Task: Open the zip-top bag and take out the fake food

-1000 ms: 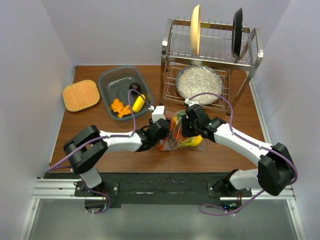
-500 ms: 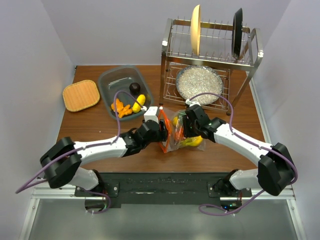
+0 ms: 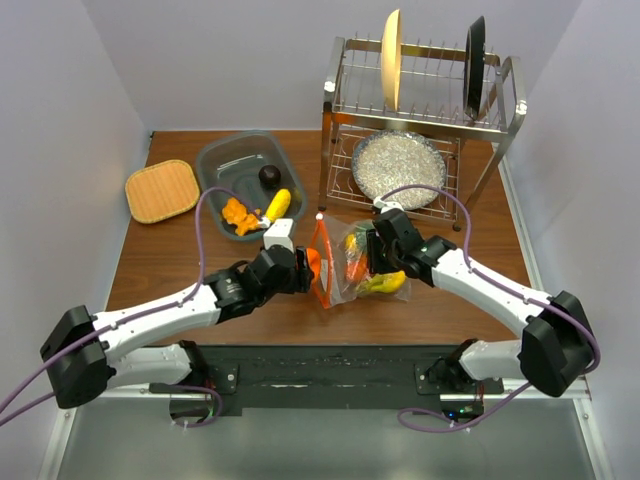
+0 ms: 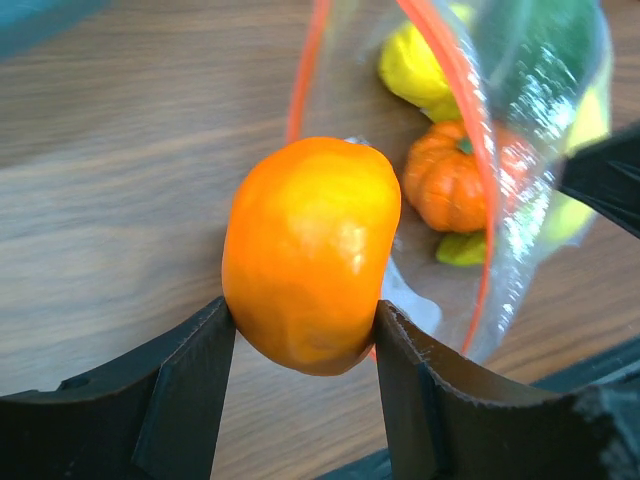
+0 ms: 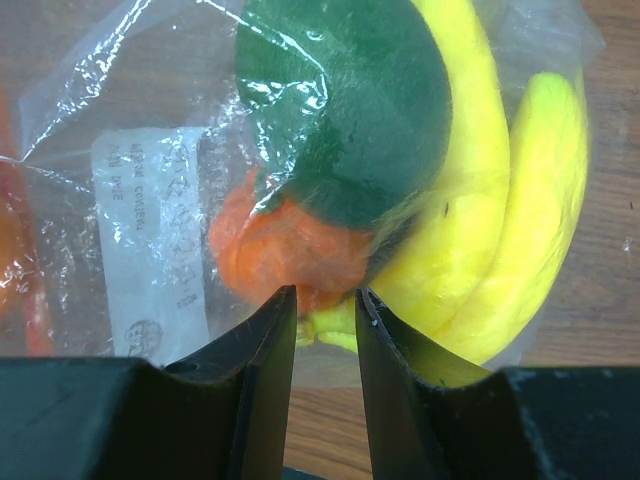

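Observation:
The zip-top bag (image 3: 345, 268) lies at mid-table, its orange-red mouth held up and open toward the left. My left gripper (image 3: 303, 268) is shut on an orange fruit (image 4: 310, 255), just outside the bag's mouth (image 4: 470, 150). Inside the bag, the left wrist view shows a small pumpkin (image 4: 450, 185) and a lemon (image 4: 415, 65). My right gripper (image 3: 376, 262) pinches the bag's far side. In its wrist view the jaws (image 5: 325, 300) stand narrow on the plastic, in front of a banana bunch (image 5: 500, 230), a green piece (image 5: 350, 110) and an orange-red piece (image 5: 280, 245).
A grey tub (image 3: 215, 155) at the back left holds orange, yellow and dark pieces. A woven mat (image 3: 162, 190) lies left of it. A metal dish rack (image 3: 420, 100) with two upright plates stands at the back right, over a glittery silver plate (image 3: 398, 168).
My left arm has pulled back to the left, drawing the orange fruit out of the bag's mouth. The right gripper keeps its hold and has not moved.

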Action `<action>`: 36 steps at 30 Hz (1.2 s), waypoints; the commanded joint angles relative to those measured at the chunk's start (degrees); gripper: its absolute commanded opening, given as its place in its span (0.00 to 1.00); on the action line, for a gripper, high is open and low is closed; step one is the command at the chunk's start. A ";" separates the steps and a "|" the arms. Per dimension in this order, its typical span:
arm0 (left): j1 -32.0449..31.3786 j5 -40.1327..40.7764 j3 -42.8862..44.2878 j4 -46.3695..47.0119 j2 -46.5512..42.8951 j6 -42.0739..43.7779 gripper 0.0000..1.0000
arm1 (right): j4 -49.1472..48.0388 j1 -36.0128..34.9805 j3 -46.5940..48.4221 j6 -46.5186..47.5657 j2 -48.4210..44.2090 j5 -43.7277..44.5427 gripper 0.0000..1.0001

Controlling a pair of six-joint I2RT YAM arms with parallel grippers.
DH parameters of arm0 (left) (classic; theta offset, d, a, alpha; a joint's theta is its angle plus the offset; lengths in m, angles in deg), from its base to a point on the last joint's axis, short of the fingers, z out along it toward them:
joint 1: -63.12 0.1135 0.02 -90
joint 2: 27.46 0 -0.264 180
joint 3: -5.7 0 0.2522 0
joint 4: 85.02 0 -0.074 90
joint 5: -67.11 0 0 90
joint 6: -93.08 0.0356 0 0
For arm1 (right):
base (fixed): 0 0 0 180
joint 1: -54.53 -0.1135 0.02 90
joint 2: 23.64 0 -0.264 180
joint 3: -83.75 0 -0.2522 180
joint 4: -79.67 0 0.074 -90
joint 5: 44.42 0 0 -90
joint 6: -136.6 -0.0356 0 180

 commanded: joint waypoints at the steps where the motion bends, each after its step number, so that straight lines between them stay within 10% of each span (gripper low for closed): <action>1: 5.17 3.67 4.55 -5.14 -2.17 0.23 0.25 | 0.02 -0.26 0.03 -0.22 -1.95 0.72 0.34; 16: 35.23 -3.19 19.92 5.66 19.61 9.47 0.27 | 1.07 -0.17 1.17 0.57 -2.74 0.10 0.34; 27: 41.14 -7.06 30.38 7.61 34.91 13.06 0.89 | 2.30 -0.25 1.18 0.75 -4.85 0.19 0.35; 36: 40.27 -10.13 24.16 4.62 24.93 11.85 0.82 | 1.78 -0.17 1.44 0.84 -4.93 -0.95 0.35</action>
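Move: The left hand grips the orange food; the tray it is bound for has its middle about 20 cm ahead, 12 cm to the left and 10 cm below. Inside, from this hand, the black fruit lies some 22 cm ahead and 8 cm left, the yellow vegetable 15 ahead and 6 left, the knobbly orange piece 13 ahead and 14 left. The bag's middle is 2 cm ahead and 11 cm to the right. From the right hand, the tray is about 17 cm ahead and 28 cm left. Still pinching the orange food, the left hand swings it quickly forward and left, away from the bag's mouth to the tray, nearly 30 cm in all, turning about 30 degrees counter-clockwise. It arches up 5 cm on the way, sinks about 9 cm over the tray, opens its fingers wide to let the food go, and lifts a couple of centimetres. ##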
